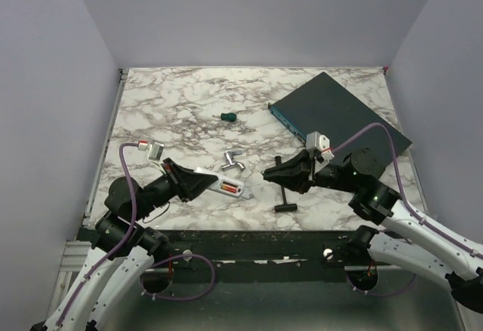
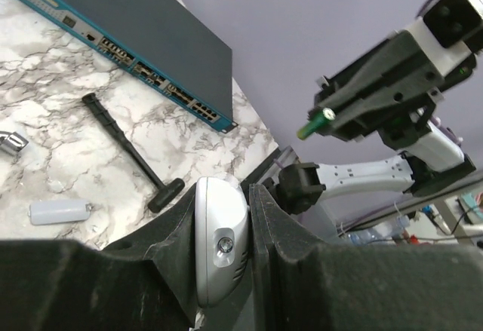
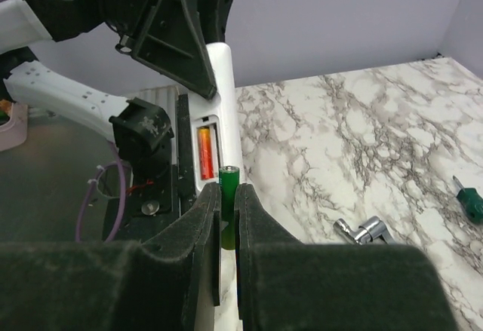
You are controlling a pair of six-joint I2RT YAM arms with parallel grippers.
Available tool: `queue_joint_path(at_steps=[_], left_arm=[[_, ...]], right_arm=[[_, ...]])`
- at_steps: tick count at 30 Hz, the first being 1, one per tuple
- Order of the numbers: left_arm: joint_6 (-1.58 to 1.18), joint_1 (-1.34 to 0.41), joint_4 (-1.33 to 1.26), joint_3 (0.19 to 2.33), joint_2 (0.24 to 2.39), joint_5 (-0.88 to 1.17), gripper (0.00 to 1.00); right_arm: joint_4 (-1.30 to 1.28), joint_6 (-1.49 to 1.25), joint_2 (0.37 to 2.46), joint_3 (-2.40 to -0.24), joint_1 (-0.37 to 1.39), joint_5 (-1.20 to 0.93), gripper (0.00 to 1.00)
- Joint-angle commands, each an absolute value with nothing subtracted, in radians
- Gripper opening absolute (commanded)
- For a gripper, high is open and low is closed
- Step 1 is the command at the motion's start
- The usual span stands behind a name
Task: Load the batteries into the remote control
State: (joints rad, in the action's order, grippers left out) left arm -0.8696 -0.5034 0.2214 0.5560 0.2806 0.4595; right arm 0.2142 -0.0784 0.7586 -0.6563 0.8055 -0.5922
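Observation:
My left gripper (image 1: pixel 198 182) (image 2: pixel 225 204) is shut on the remote control (image 1: pixel 226 185) (image 2: pixel 220 244), a white handset held above the table's near middle. Its battery bay faces up, and an orange-red battery (image 3: pixel 204 152) (image 1: pixel 226 188) lies in one slot of the remote control (image 3: pixel 220 97). My right gripper (image 1: pixel 266 173) (image 3: pixel 228 195) is shut on a green battery (image 3: pixel 229 186) (image 2: pixel 313 125), which sticks out past the fingertips. That battery's end hovers well short of the bay and apart from the remote.
A black T-handled tool (image 1: pixel 284 195) (image 2: pixel 132 154) lies under my right gripper. A bent silver metal piece (image 1: pixel 233 163) (image 3: pixel 366 231) and a green-handled screwdriver (image 1: pixel 227 117) lie mid-table. A dark teal box (image 1: pixel 339 112) sits far right. A small white cover (image 2: pixel 59 211) rests on the marble.

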Motion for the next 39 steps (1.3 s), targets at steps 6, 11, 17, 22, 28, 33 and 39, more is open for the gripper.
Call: queue_joint_path(at_steps=[6,11,17,22,28,33,39], left_arm=[[-0.947,-0.500,0.238,0.561,0.286,0.356,0.00],[-0.945,-0.500,0.238,0.553,0.273,0.373,0.00],[-0.949,-0.500,0.277,0.551,0.273,0.379,0.00],[-0.952,-0.500,0.291,0.550,0.250,0.364,0.00],[-0.973,-0.500,0.270,0.532,0.234,0.379,0.00],[-0.995,-0.500,0.251,0.510,0.224,0.394,0.00],[-1.004,-0.500,0.243,0.510,0.215,0.415,0.00]], right_arm=[[0.223,0.022,0.894,-0.735,1.150,-0.191,0.01],[0.354,0.064,0.970,-0.711,1.223,-0.158,0.01],[0.426,0.115,1.020,-0.728,1.225,-0.154,0.01],[0.451,0.136,1.060,-0.742,1.224,-0.141,0.01],[0.501,0.144,1.109,-0.744,1.224,-0.146,0.01],[0.520,0.156,1.128,-0.756,1.224,-0.151,0.01],[0.502,0.178,1.143,-0.763,1.225,-0.150,0.01]])
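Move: The remote's open battery compartment, with an orange battery already in it, lies about 11 cm to the right hand's left, 3 cm back and some 4 cm below; from the left hand, which holds the remote, it is about 4 cm to the right and 2 cm back, roughly level. Far below the right hand, some 25 cm down, the loose battery cover lies about 9 cm ahead and 6 cm left, the hammer about 12 cm ahead and 5 cm right. The green battery, still pinched in the right fingers, is carried about 10 cm left to the remote's compartment, swinging back and down some 4 and 3 cm at first, then easing forward nearly 3 cm as the leftward travel slows and the fingers tip up about 10 degrees. The left hand keeps its grip on the remote, sinking a good 2 cm and tipping down slightly. ##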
